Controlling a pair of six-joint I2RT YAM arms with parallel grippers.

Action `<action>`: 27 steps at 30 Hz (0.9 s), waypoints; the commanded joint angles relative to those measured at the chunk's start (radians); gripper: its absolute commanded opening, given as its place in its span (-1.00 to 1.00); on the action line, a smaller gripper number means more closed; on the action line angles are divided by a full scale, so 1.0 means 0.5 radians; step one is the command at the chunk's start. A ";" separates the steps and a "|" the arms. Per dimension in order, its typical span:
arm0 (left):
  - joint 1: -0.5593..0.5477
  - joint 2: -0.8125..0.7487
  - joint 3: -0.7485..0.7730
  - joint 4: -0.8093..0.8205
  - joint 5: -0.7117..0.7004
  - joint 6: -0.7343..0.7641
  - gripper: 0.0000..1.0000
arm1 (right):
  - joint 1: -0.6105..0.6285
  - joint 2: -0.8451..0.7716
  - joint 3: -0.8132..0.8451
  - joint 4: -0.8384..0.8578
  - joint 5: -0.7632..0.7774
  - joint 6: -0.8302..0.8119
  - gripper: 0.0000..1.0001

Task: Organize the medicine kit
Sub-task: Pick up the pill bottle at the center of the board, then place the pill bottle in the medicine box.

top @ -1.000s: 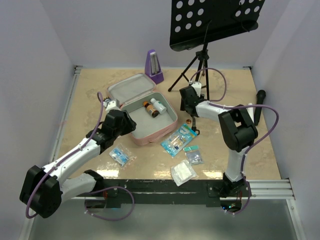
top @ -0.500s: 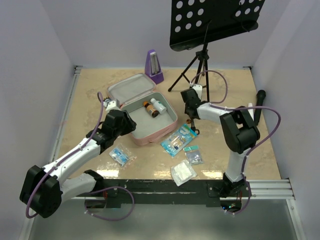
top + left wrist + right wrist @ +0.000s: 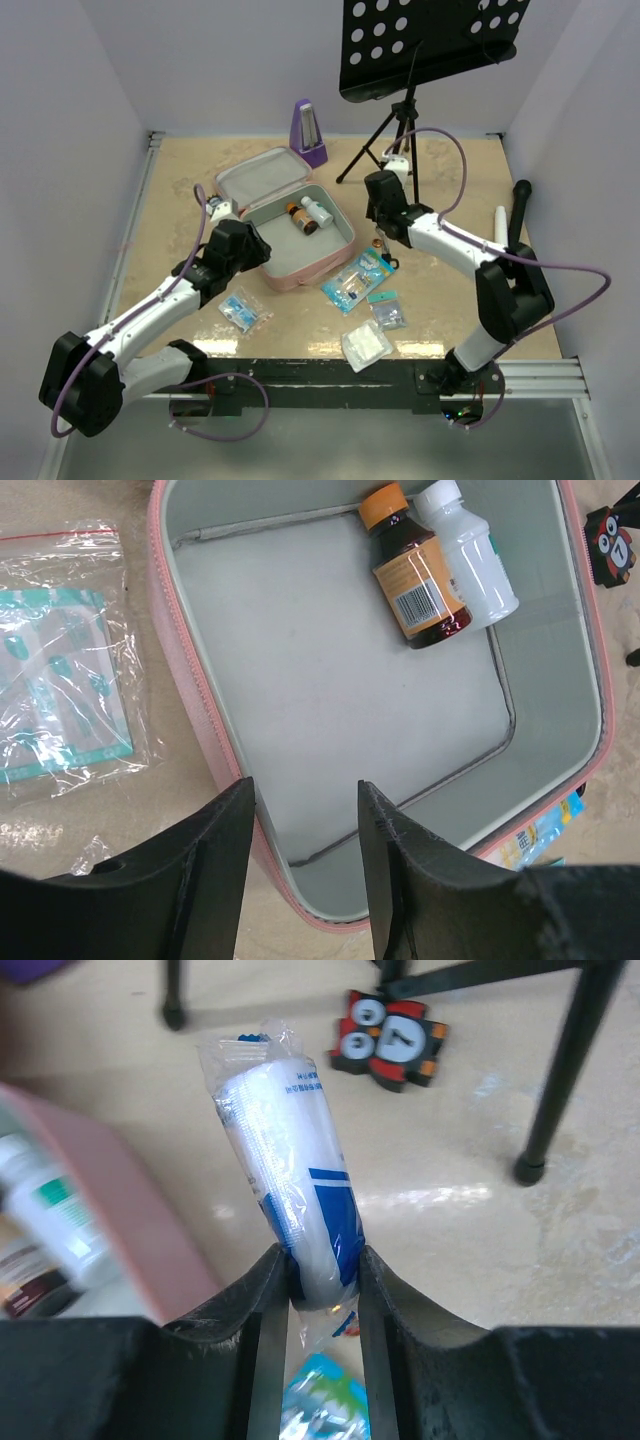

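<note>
The pink medicine kit (image 3: 322, 258) lies open mid-table, lid (image 3: 252, 174) folded back. A brown bottle (image 3: 412, 575) and a white bottle (image 3: 468, 545) lie in its grey-lined tray (image 3: 330, 690). My left gripper (image 3: 305, 800) is open over the kit's near-left corner, the pink wall running under the gap, nothing held. My right gripper (image 3: 322, 1280) is shut on the lower end of a white roll with blue print in clear wrap (image 3: 295, 1150), just right of the kit's pink wall (image 3: 110, 1210). In the top view the right gripper (image 3: 380, 222) hovers beside the kit's right edge.
A clear bag of teal strips (image 3: 65, 680) lies left of the kit. A blue packet (image 3: 355, 280), a small packet (image 3: 387, 312) and white gauze (image 3: 365, 345) lie in front. A purple metronome (image 3: 308, 132), the music stand's legs (image 3: 385, 135), an owl-shaped piece (image 3: 390, 1040) and a black microphone (image 3: 520, 210) stand behind and right.
My right gripper has closed on the wrapped roll and its elbow has swung out to the right. The left arm and the kit have not moved.
</note>
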 commanded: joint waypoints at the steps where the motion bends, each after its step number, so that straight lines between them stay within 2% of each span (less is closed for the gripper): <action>1: 0.012 -0.066 0.035 -0.034 -0.095 -0.024 -0.02 | 0.262 -0.188 0.012 -0.107 0.028 -0.018 -0.44; 7: 0.015 -0.171 0.072 -0.074 -0.178 -0.043 -0.02 | 0.609 -0.250 0.067 -0.175 0.023 0.028 -0.45; 11: 0.012 -0.247 0.057 -0.092 -0.217 -0.073 -0.03 | 0.790 -0.124 0.168 -0.197 -0.008 0.059 -0.45; 27: 0.012 -0.346 0.005 -0.178 -0.282 -0.089 -0.03 | 0.836 0.544 0.705 -0.154 -0.284 0.074 -0.42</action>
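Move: Right gripper already holds the white-and-blue wrapped roll; the open pink kit box lies about 20 cm to its left, 5 cm back and 8 cm below. Inside it, the brown bottle is some 20 cm left and 1 cm ahead of this hand, the white bottle about 16 cm left and 3 cm ahead. The blue packet lies 17 cm back and 5 cm left. From the empty left gripper, the box's middle is roughly 9 cm right, 5 cm ahead and 8 cm below. Swing the right gripper about 21 cm left and some 8 cm back, rising slightly at first and then sinking over the open floor of the pink box; turn it nearly 30 degrees counter-clockwise and keep the wrapped roll pinched by its near end. Meanwhile, lift the empty left gripper about 3 cm and draw it as far left to clear the box, fingers still half open. ##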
